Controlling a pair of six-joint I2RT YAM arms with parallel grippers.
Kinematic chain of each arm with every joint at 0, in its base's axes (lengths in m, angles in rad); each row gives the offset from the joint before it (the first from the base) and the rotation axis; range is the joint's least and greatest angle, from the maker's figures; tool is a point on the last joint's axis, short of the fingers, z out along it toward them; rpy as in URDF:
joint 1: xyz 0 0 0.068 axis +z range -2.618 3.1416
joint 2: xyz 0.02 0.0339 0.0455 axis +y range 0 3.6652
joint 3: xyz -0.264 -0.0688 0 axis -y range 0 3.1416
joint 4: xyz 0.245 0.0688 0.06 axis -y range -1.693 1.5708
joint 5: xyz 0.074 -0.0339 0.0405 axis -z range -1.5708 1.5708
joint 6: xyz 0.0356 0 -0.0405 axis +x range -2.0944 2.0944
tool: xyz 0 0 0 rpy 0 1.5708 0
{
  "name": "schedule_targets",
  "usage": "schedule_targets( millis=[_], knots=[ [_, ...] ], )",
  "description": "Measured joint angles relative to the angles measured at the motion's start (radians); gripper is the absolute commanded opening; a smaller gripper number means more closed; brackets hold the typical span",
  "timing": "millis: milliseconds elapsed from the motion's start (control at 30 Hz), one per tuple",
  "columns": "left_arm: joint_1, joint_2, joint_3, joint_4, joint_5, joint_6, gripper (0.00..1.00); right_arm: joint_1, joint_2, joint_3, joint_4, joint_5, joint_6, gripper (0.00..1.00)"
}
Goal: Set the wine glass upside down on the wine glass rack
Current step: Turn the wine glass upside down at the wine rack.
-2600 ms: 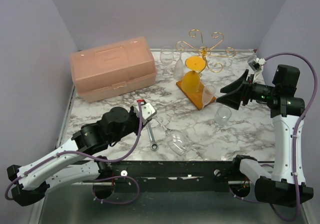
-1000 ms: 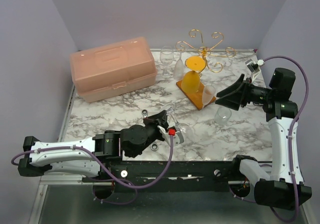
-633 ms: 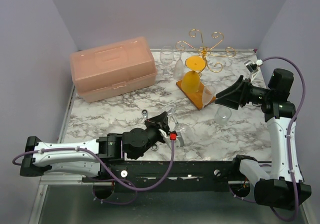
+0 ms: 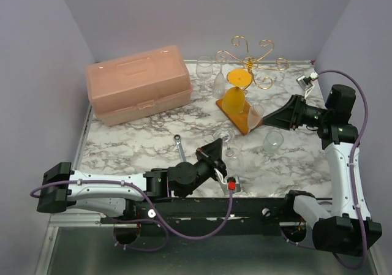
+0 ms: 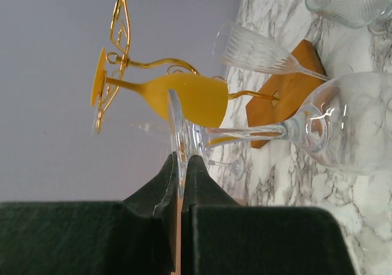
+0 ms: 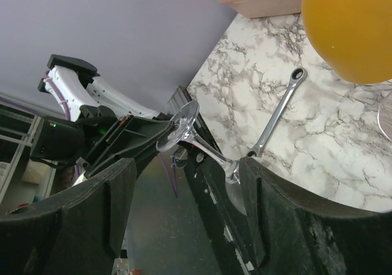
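Note:
My left gripper (image 4: 218, 149) is shut on the foot of a clear wine glass (image 4: 226, 139), holding it well above the marble. In the left wrist view the left gripper (image 5: 181, 160) pinches the foot's rim and the wine glass (image 5: 343, 128) lies sideways, bowl to the right. The wine glass rack (image 4: 251, 58) stands at the back, gold wire on an orange-brown base (image 4: 237, 117), with an orange glass (image 4: 235, 98) hanging on it. My right gripper (image 4: 279, 117) is open beside the base; in its wrist view the right gripper (image 6: 187, 183) frames the wine glass (image 6: 199, 145).
A pink toolbox (image 4: 138, 82) fills the back left. A wrench (image 4: 179, 145) lies left of the held glass. Clear glasses (image 4: 205, 73) stand behind the rack's base, one (image 4: 254, 113) rests at its corner, and another (image 4: 273, 140) lies at the right.
My left arm swung right, closed on the foot of the glass lying near the front edge and lifted it toward the rack. My right gripper moved left slightly.

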Motion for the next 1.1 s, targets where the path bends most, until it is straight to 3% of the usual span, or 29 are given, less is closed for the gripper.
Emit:
schedule_targets(
  millis=[467,833,1100],
  knots=[
    [-0.035,0.251,0.018,0.257,-0.119,0.307,0.00,0.076,-0.013,-0.097,0.057,0.185,0.216,0.69],
    [-0.035,0.309,0.101,0.266,-0.139,0.332,0.00,0.224,-0.013,-0.175,0.097,0.238,0.294,0.57],
    [-0.035,0.331,0.106,0.257,-0.139,0.332,0.00,0.233,-0.011,-0.180,0.154,0.232,0.344,0.43]
  ],
)
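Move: The left hand holds the clear wine glass foot up; the glass's middle hangs some 9 cm below and 2 cm right. The open right gripper is about 13 cm right, 5 ahead, 4 above. From the right hand the glass's middle lies 11 cm left, 5 back, 12 below; the yellow glass 8 left, 8 ahead, slightly lower; the ribbed glass 4 left, 6 ahead, 16 below. Right hand drops and reaches left, closing partway, towards the glass the left hand carries about 5 cm right. ##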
